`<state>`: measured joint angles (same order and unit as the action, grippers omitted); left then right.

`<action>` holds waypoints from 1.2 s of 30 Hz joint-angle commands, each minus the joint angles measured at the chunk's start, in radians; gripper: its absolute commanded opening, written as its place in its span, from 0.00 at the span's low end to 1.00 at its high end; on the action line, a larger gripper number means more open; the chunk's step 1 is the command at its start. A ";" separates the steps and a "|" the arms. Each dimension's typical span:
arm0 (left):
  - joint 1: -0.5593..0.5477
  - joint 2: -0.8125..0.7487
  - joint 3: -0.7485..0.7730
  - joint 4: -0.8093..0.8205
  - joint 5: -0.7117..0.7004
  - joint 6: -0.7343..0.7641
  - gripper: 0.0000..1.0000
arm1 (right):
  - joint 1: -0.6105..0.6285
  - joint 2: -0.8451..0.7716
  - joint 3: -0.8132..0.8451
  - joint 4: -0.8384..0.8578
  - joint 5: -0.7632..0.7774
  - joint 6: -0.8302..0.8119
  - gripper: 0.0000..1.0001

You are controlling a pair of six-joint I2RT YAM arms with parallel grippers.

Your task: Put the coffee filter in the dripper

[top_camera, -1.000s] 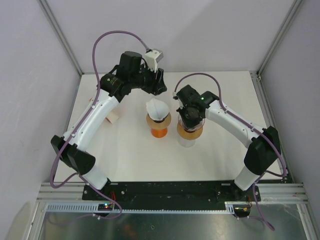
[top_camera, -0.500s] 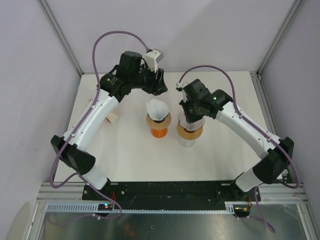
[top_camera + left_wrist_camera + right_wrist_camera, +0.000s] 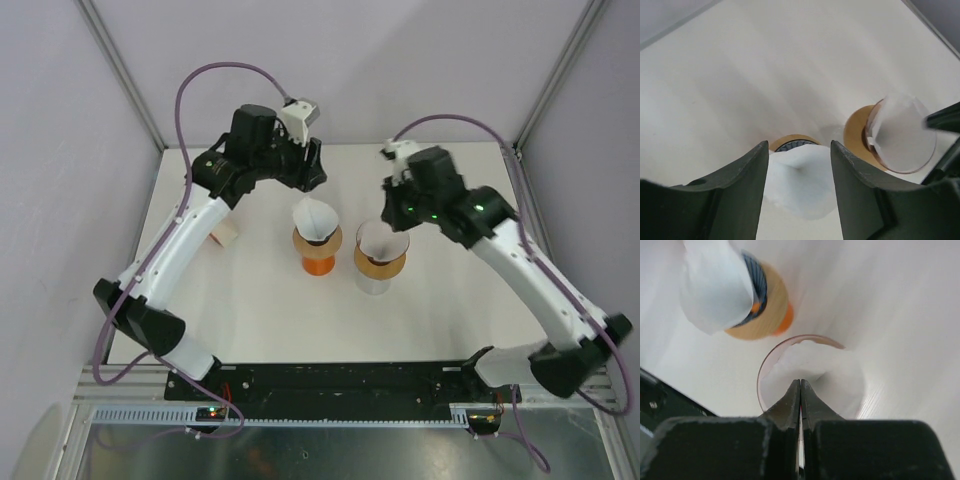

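Note:
Two drippers stand mid-table. The orange dripper (image 3: 318, 262) carries a white coffee filter (image 3: 316, 218) that stands tall and tilted out of its top. The glass dripper (image 3: 379, 266), with a tan collar, has a white filter (image 3: 382, 240) seated inside. My left gripper (image 3: 311, 176) hovers open just behind the orange dripper. In the left wrist view that filter (image 3: 802, 182) shows below, between the spread fingers (image 3: 745, 175). My right gripper (image 3: 398, 208) is shut and empty, raised behind the glass dripper. Its tips (image 3: 800, 382) point at the seated filter (image 3: 832, 372).
A small beige block (image 3: 228, 236) lies on the white table (image 3: 250, 310) under the left arm. Metal frame posts and grey walls enclose the table on three sides. The arm bases sit on the black rail at the near edge.
The right arm has lifted and swung back to the right, off the glass dripper, uncovering the filter inside it. The left gripper has barely moved.

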<state>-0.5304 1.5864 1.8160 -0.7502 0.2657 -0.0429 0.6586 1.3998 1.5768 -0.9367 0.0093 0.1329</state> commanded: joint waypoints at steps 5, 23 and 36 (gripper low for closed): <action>0.140 -0.163 -0.061 0.028 -0.116 0.090 0.59 | -0.255 -0.306 -0.184 0.314 -0.062 0.026 0.00; 0.818 -0.460 -0.617 0.335 -0.068 0.144 0.98 | -0.942 -0.432 -0.692 0.601 -0.297 0.097 0.67; 0.897 -0.583 -0.945 0.516 -0.131 0.090 1.00 | -0.987 -0.477 -0.924 0.795 -0.289 0.109 0.99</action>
<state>0.3569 1.0409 0.9195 -0.3367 0.1329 0.0746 -0.3241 0.9688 0.6949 -0.2649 -0.2787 0.2371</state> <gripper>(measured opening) 0.995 0.992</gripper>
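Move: The white filter in the clear dripper lies about 13 cm below my shut right fingertips, 1 cm ahead and 2 cm left. From that hand the orange dripper's filter is some 7 cm ahead, 21 cm left and 13 cm down. That second filter is almost straight below my left hand, about 19 cm down. From my left hand the clear dripper's filter is 6 cm back, 19 cm right and as low, and the coffee bag 8 cm ahead, 31 cm left and 30 cm down. I clear both hands off to the sides, away from the drippers. My right swings some 27 cm right, first rising about 8 cm, then sinking well below its starting height, turning clockwise while its shut fingers spread wide. My left sweeps about 36 cm left past the near side of the coffee bag, up a little then down, turning counter-clockwise and opening from half to full. ##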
